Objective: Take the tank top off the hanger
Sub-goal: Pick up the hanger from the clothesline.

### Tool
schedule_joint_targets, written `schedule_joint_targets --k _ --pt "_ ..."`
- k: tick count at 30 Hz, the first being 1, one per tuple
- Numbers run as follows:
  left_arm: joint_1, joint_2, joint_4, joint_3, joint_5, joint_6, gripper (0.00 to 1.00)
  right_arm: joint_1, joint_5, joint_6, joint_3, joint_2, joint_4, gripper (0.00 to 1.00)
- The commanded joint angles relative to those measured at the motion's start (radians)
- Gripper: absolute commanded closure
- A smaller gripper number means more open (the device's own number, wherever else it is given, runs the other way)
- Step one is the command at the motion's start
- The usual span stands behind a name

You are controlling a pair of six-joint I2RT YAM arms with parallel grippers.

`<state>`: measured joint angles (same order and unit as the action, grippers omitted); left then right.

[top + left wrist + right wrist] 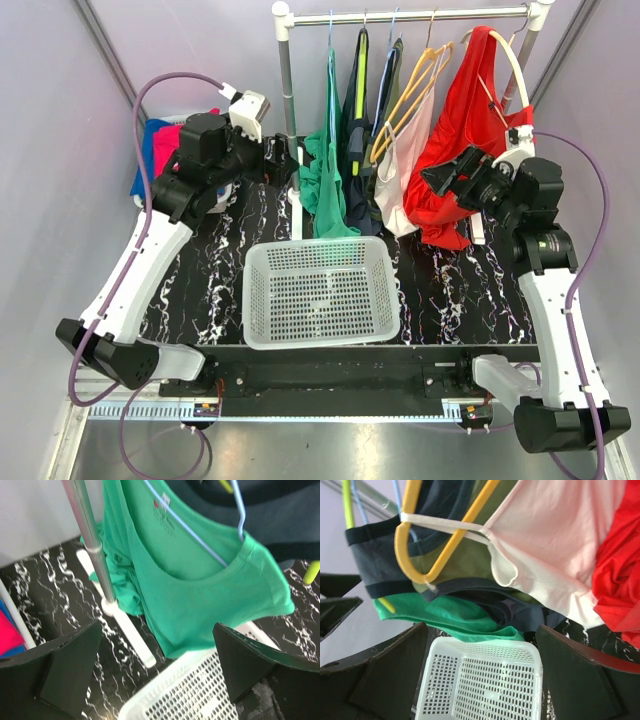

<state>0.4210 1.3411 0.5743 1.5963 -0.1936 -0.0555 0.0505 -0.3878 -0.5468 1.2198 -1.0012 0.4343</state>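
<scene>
A pale pink tank top (408,172) with thin straps hangs on a yellow hanger (412,92) from the rack rail (410,15), between dark garments and a red one. In the right wrist view the tank top (555,540) and its yellow hanger (451,544) fill the upper part of the frame. My right gripper (447,180) (482,675) stands open just right of the tank top's lower edge, holding nothing. My left gripper (285,160) (157,665) is open beside the rack's left pole, facing a green top (200,580), with nothing between its fingers.
A white perforated basket (320,245) (480,647) (165,690) sits on the black marbled table under the rack. The green top (325,180) on a blue hanger, dark tops and a red garment (465,130) (620,580) share the rail. Folded pink and blue clothes (155,150) lie far left. The rack pole (92,545) stands near my left gripper.
</scene>
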Motion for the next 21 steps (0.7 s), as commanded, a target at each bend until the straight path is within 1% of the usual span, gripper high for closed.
schedule_joint_targets --k 1,3,6,9,12,16,21 --pt "-0.001 -0.002 -0.111 0.059 -0.019 0.031 0.01 0.014 -0.077 -0.004 -0.034 0.055 -0.109 0.00" --pt "-0.001 0.041 -0.128 0.099 -0.053 0.043 0.01 0.017 -0.079 -0.001 -0.039 0.064 -0.114 0.00" --pt "-0.001 0.114 -0.145 0.210 -0.066 0.014 0.01 0.017 -0.069 0.015 -0.037 0.084 -0.095 0.00" --pt "-0.001 0.190 -0.180 0.336 -0.061 -0.032 0.01 0.018 -0.053 0.031 -0.054 0.110 -0.088 0.00" --pt "0.001 0.251 -0.215 0.413 -0.052 -0.096 0.01 0.018 -0.039 0.044 -0.074 0.138 -0.078 0.00" --pt "0.031 0.311 -0.237 0.476 -0.026 -0.148 0.01 0.018 -0.028 0.064 -0.080 0.141 -0.062 0.00" --pt "0.107 0.359 -0.238 0.498 0.057 -0.122 0.01 0.018 -0.026 0.059 -0.109 0.144 -0.074 0.00"
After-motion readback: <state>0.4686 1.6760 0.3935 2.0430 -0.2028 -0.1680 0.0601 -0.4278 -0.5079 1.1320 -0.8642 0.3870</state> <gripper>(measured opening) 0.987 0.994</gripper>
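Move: The green tank top's blue hanger, first on the rail, has its middle some 12 cm ahead of the left hand, 8 cm to its right and about 9 cm higher. The rack's left post stands about 12 cm ahead and 1 cm right; the navy garment on the lime hanger hangs 6 cm right of the green one. The white basket lies about 16 cm back, 8 cm right and well below. From the right hand that blue hanger is roughly 16 cm ahead, 22 cm left and 10 cm above. Up, forward and to the right the left hand swings, climbing about 10 cm towards the green tank top's hanger, its wrist tipping the fingers up by some 10 degrees and rolling slightly, the climb easing out while it keeps sliding right. Its fingers stay wide open. The right hand, also open, draws back about 3 cm from the hanging clothes and rises a little. ##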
